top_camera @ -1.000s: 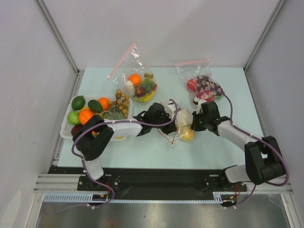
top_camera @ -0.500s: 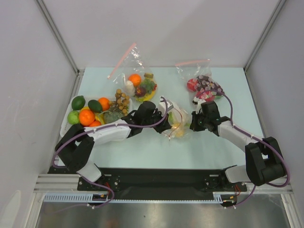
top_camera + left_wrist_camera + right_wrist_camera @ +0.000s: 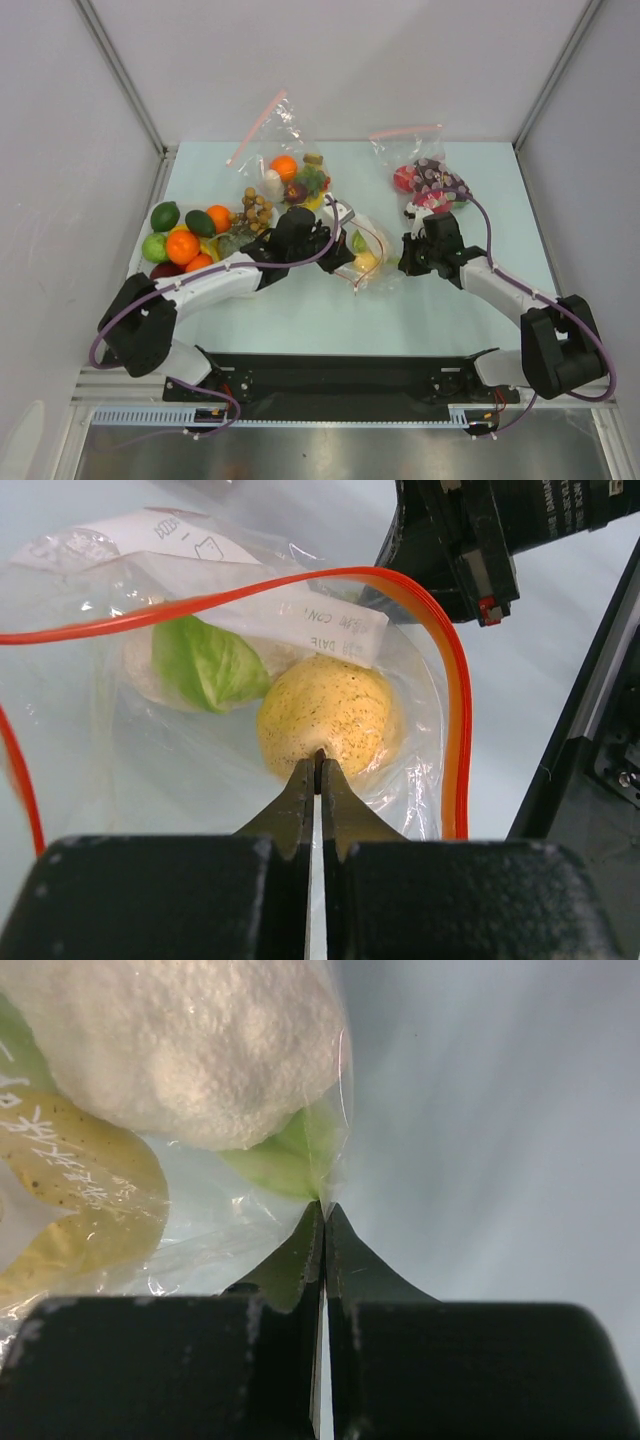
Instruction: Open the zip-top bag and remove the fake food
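The zip-top bag [image 3: 374, 238] lies mid-table with its red-orange rim [image 3: 455, 680] spread open toward the left wrist camera. Inside are a yellow speckled fruit [image 3: 330, 715] [image 3: 366, 262] and a pale leafy head with a green leaf [image 3: 205, 660] [image 3: 190, 1040]. My left gripper [image 3: 340, 257] [image 3: 320, 755] is in the bag's mouth, shut, with the fruit's small dark stem between its tips. My right gripper [image 3: 404, 262] [image 3: 323, 1205] is shut on the bag's clear film at the far end. A brown bumpy cluster [image 3: 257, 212] lies in the tray.
A white tray [image 3: 135, 270] at the left holds oranges, green fruit and other toys. Two clear bags with pink zip strips lie at the back, one with an orange [image 3: 290, 175] and one with red-purple toys [image 3: 428, 182]. The right arm's black body [image 3: 470, 540] is just beyond the bag.
My left arm has drawn back to the left and the bag with its contents has shifted left and up with it. The right gripper has stayed almost in place, holding the bag's far end.
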Robot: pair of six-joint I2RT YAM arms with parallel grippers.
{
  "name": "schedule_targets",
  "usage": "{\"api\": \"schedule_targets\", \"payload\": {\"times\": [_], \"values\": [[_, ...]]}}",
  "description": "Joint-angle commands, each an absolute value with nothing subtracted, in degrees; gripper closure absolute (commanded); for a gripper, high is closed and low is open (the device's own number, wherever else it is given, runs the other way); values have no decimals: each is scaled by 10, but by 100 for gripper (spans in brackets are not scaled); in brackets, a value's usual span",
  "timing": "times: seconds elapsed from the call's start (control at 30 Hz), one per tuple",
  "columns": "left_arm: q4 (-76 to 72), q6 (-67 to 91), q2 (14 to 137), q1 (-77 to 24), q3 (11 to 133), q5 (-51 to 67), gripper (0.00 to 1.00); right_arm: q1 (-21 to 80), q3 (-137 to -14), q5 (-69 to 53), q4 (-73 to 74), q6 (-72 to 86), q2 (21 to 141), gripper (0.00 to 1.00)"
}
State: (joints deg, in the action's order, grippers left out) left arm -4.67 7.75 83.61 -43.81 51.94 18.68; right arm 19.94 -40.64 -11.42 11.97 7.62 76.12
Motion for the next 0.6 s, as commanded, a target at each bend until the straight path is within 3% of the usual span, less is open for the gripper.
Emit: {"api": "schedule_targets", "payload": {"times": [0.0, 0.3, 0.57], "values": [[-62, 91, 824, -432, 563, 199, 100, 200, -415, -76, 127, 60, 747, 100], [29, 83, 787, -418, 602, 210, 100, 200, -414, -67, 126, 62, 760, 100], [11, 99, 698, -407, 556, 221, 100, 200, -412, -66, 126, 62, 763, 100]]}}
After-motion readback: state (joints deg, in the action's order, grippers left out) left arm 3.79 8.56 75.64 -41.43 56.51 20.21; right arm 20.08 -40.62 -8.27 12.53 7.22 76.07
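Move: The left hand already has the yellow fruit at its fingertips inside the bag mouth, its middle about 3 cm right, 1 cm ahead and 3 cm below. The white bin is some 31 cm left, 3 cm ahead and 12 cm lower; the white vegetable about 5 cm ahead, 5 cm right and 6 cm down. From the right hand, pinching the bag's far side, the fruit is 7 cm left, 2 cm ahead and 3 cm above, and the bin 41 cm left, 3 cm ahead. The left hand, still holding the yellow fruit, lifts about 6 cm, drifting 2 cm left, while the right keeps pinching the bag. ##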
